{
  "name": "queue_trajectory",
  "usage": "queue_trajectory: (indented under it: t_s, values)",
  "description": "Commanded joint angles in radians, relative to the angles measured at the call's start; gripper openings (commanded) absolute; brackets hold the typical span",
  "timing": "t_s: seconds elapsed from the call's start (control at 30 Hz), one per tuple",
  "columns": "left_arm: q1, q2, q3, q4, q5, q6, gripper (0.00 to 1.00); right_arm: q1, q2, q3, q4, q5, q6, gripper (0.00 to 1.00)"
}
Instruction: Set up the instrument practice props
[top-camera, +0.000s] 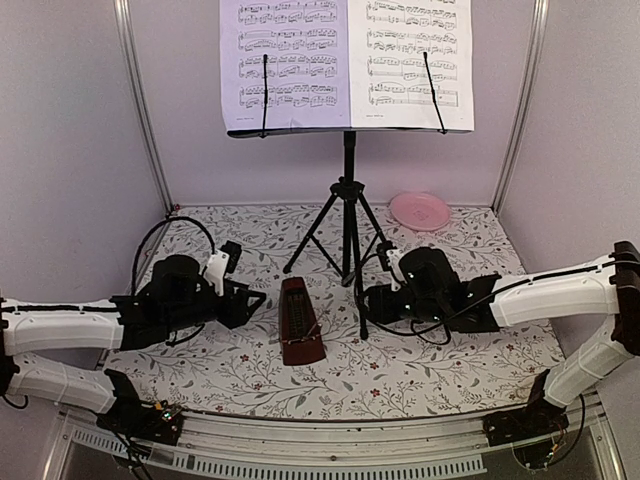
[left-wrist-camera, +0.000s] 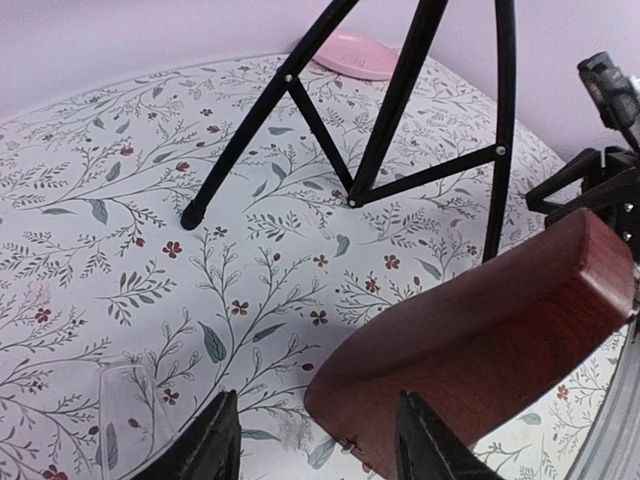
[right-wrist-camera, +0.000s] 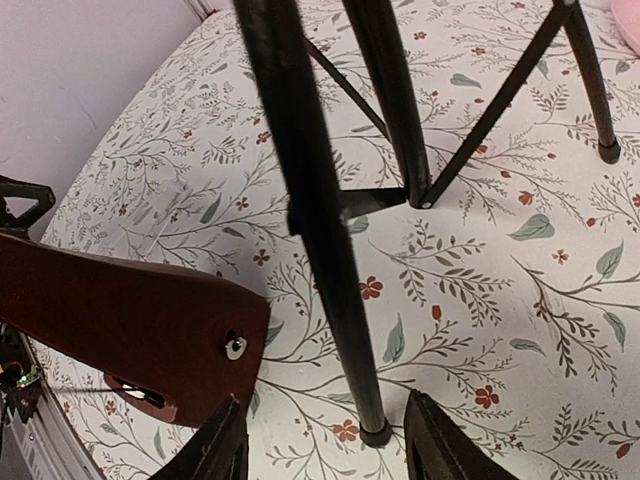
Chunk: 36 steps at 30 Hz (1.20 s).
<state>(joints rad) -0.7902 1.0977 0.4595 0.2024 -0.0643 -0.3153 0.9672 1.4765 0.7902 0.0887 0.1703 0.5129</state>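
Observation:
The black music stand (top-camera: 349, 170) stands at the back centre on its tripod legs, with two white sheet-music pages (top-camera: 285, 60) (top-camera: 418, 55) side by side on its desk. In front of it, the dark red-brown pyramid metronome (top-camera: 300, 322) stands upright on the floral cloth. My left gripper (top-camera: 258, 303) is low, just left of the metronome, and open. In the left wrist view the metronome (left-wrist-camera: 480, 340) lies ahead and to the right of the open gripper (left-wrist-camera: 315, 450). My right gripper (right-wrist-camera: 330, 445) is open just short of the front tripod leg (right-wrist-camera: 320, 220) without touching it. The metronome (right-wrist-camera: 130, 320) is to its left.
A pink round plate (top-camera: 420, 210) lies at the back right, behind the tripod. The other tripod legs (left-wrist-camera: 400, 95) spread across the middle of the cloth. Pale walls close in the back and both sides.

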Motion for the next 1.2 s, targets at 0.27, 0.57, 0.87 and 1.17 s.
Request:
queue_trajectory:
  t_s: [0.27, 0.57, 0.87, 1.17]
  values:
    - [0.117, -0.16, -0.039, -0.051, 0.025, -0.049, 0.55, -0.134, -0.176, -0.142, 0.003, -0.03, 0.014, 0.55]
    - [0.295, -0.262, -0.069, -0.098, 0.085, -0.122, 0.57, -0.292, -0.311, -0.192, 0.005, -0.129, -0.051, 0.57]
    - [0.434, -0.266, -0.033, -0.102, 0.213, -0.117, 0.58, -0.446, -0.382, -0.187, 0.014, -0.249, -0.132, 0.66]
    - [0.486, -0.166, 0.091, -0.13, 0.245, -0.112, 0.81, -0.651, -0.431, -0.175, 0.053, -0.375, -0.146, 0.94]
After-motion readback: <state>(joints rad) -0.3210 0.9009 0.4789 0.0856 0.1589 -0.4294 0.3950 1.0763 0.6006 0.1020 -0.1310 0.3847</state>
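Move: The metronome stands upright between the two open, empty hands: its middle is about 10 cm to the right of the left hand, level with it fore and aft, and some 5 cm lower. From the right hand the metronome is about 15 cm to the left, also level, and roughly 4 cm lower. The foot of the music stand's front leg is about 6 cm ahead of the right hand, on the table some 13 cm below. Both empty hands back away from the metronome to opposite sides: the right sweeps about 17 cm to the right, dipping a little at first before it climbs and works some 6 cm forward, clear of the stand's front leg, turning clockwise and tipping its fingers up. The left goes about 11 cm to the left with a smaller rise and forward drift, rolls its left side down and swings some 15 degrees counter-clockwise, and both grippers spread wider towards the end. ##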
